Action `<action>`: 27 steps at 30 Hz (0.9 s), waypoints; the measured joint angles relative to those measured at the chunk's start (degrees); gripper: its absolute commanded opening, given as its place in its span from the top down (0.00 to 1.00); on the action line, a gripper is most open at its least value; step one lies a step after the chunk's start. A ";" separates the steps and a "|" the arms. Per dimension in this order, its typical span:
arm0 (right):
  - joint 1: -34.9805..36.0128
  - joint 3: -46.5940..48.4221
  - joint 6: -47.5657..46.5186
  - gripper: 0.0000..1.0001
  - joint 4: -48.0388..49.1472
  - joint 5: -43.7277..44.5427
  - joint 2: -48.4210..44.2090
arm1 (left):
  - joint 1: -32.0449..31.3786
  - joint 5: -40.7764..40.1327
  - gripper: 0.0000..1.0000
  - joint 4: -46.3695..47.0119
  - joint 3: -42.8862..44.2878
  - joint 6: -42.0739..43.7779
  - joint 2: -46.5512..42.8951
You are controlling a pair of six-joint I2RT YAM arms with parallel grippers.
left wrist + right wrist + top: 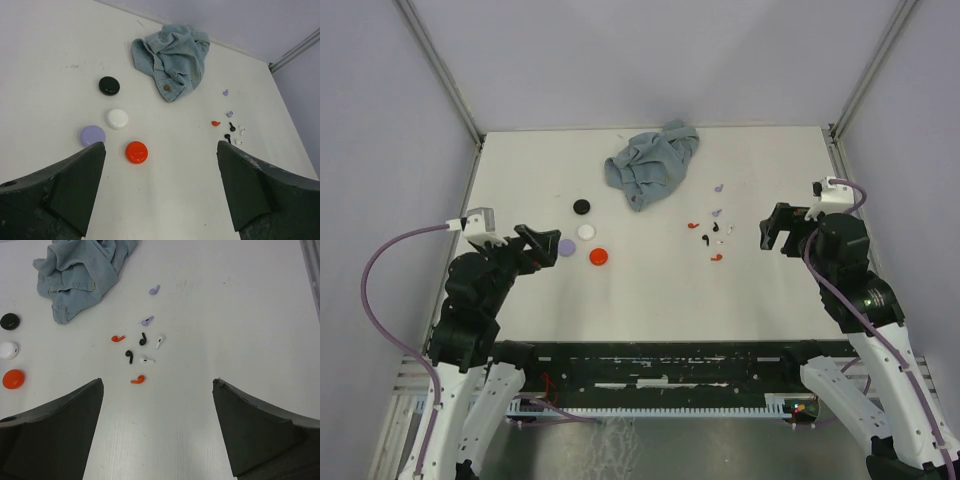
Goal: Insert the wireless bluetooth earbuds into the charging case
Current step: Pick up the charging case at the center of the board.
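Several tiny earbuds (pixel 711 236) lie loose right of the table's middle. The right wrist view shows them as two red (pixel 138 380), two black (pixel 129 356), two white (pixel 147 360) and two lilac (pixel 147 320). Round charging cases lie shut at centre-left: black (pixel 109 85), white (pixel 117 118), lilac (pixel 92 135), red (pixel 136 152). My left gripper (pixel 542 246) hovers open beside the lilac case, nothing between its fingers (pixel 80 180). On the other side, my right gripper (pixel 782 228) stands open and empty to the right of the earbuds, fingers (pixel 250 420) wide apart.
A crumpled blue denim cloth (pixel 653 163) lies at the back middle of the white table (pixel 650 300). Grey walls and metal frame posts (pixel 445 70) enclose the table on three sides.
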 measured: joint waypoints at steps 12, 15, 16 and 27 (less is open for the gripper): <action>0.00 -1.07 1.90 0.01 0.46 1.95 1.97 | 0.00 1.68 0.01 -1.27 -0.39 -2.75 10.25; 0.00 -3.10 1.90 0.01 1.20 2.40 2.05 | 0.00 2.56 0.01 -2.64 -0.39 -3.52 14.80; -0.02 -3.78 1.79 0.01 1.22 2.40 2.05 | 0.00 2.97 0.01 -3.23 -0.39 -3.85 16.50; -0.02 -4.90 -0.46 0.01 -0.17 1.38 4.15 | -6.36 1.70 0.01 -5.97 0.46 -5.31 33.92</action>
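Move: Below and a little ahead of the empty left hand lies the red charging case, about 5 cm forward, 6 cm right and roughly 27 cm down. On the same board, the purple case is about 8 cm ahead and 1 cm left of the left hand; the white one is some 12 cm ahead and 3 cm right. From the right hand, the red case lies about 35 cm left and 3 cm ahead, some 27 cm lower. Sinking about 16 cm towards the red case, the left hand tips its wide-open fingers down by some 40 degrees, easing slightly forward early on and swinging about 4 cm right, mostly late. It stays clear above the board. The open right hand also sinks, about 5 cm, tipping slightly downward. ##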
